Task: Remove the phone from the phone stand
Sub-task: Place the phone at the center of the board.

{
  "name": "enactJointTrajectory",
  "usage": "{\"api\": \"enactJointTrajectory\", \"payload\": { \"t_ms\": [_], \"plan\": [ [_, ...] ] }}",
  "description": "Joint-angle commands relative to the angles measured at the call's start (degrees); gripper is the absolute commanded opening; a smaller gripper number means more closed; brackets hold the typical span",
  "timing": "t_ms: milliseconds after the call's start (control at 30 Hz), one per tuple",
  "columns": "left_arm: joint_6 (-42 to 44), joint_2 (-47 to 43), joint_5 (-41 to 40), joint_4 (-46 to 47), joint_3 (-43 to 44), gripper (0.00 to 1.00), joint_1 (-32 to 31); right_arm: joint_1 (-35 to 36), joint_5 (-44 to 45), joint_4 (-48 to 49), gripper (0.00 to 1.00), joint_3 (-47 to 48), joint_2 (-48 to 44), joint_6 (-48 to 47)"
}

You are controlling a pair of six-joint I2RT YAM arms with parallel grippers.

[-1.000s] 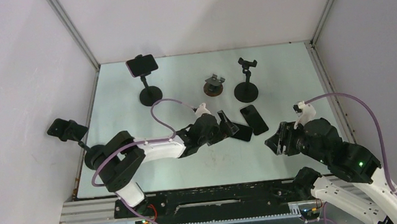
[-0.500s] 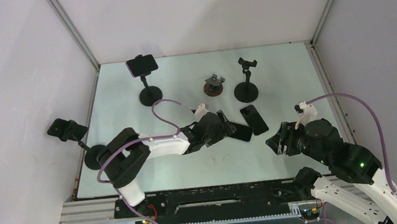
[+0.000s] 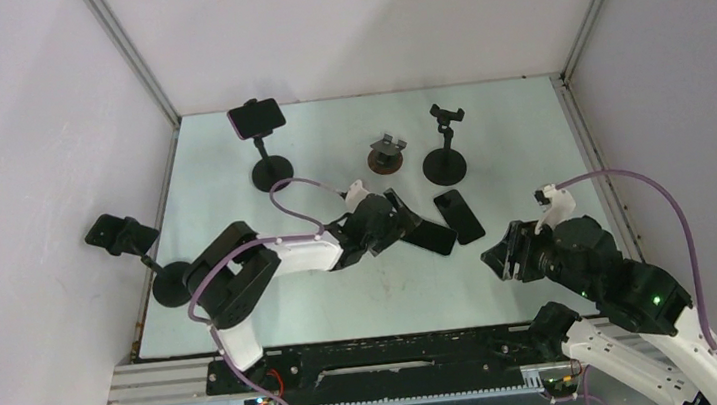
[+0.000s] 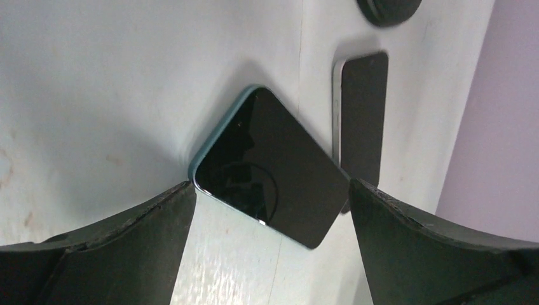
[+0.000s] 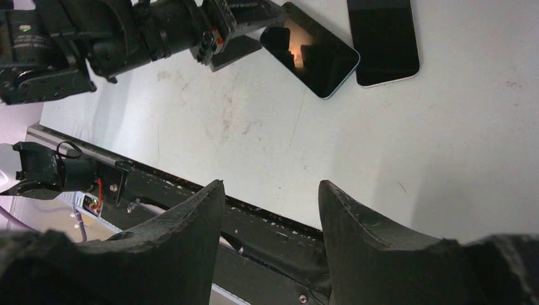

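Observation:
A phone (image 3: 255, 119) with a pinkish edge sits clamped on a black phone stand (image 3: 271, 173) at the back left. A teal-edged phone (image 3: 431, 237) (image 4: 270, 168) lies flat mid-table, with a second phone (image 3: 459, 215) (image 4: 362, 121) lying beside it. My left gripper (image 3: 403, 224) (image 4: 270, 186) is low over the table just left of the teal-edged phone, open, nothing between its fingers (image 4: 127, 248). My right gripper (image 3: 498, 256) (image 5: 272, 185) hovers near the front right, open and empty, pointing left across the table.
An empty stand (image 3: 445, 158) and a small low holder (image 3: 388, 154) stand at the back middle. Another stand (image 3: 174, 282) at the left edge carries a black object (image 3: 119, 234). White walls close in three sides; a black rail (image 5: 267, 235) runs along the front.
My left gripper has moved lower and a little toward the back, uncovering more of the teal-edged phone on the table. The right arm has barely moved.

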Motion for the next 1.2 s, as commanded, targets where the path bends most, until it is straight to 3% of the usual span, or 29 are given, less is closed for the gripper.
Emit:
{"api": "enactJointTrajectory", "payload": {
  "t_ms": [0, 600, 967, 1167],
  "plan": [
    [1.8, 4.02, 4.15, 3.96, 1.56, 1.0, 4.26, 0.4, 0.76, 0.0, 0.58, 0.24, -1.71, 1.22],
    [11.53, 12.06, 6.75, -6.5, 21.49, 1.0, 7.8, 0.35, 1.32, -1.6, 0.59, 0.25, -3.37, 1.88],
    [17.53, 8.96, 2.57, -12.34, 23.95, 1.0, 6.39, 0.33, 1.27, -1.21, 0.59, 0.25, -2.06, 1.67],
    [12.67, 1.19, -6.49, -13.5, 12.18, 1.0, 4.14, 0.38, 1.5, -1.39, 0.59, 0.25, -1.99, 1.63]
  ]
}}
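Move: The teal-edged phone lies flat with its middle roughly 6 cm right of the left hand, 3 cm back and 3 cm below, its left end right by the open fingertips. The other phone is about 14 cm right, 1 cm back, also 3 cm below. The small brown stand is some 15 cm ahead and 3 left; the empty black stand is 12 ahead and 12 right. From the right hand, the teal-edged phone is about 12 cm ahead, 16 left and 20 below. The teal-edged phone's left end is pushed forward by the left hand's lower fingertip, already at its corner. That hand sweeps forward about 8.5 cm, rising 2 cm and drifting slightly right, on past the phone towards the brown stand. It pauses, then eases back and left a little, fingers wide open throughout, rolling some 10 degrees with its left side up. ##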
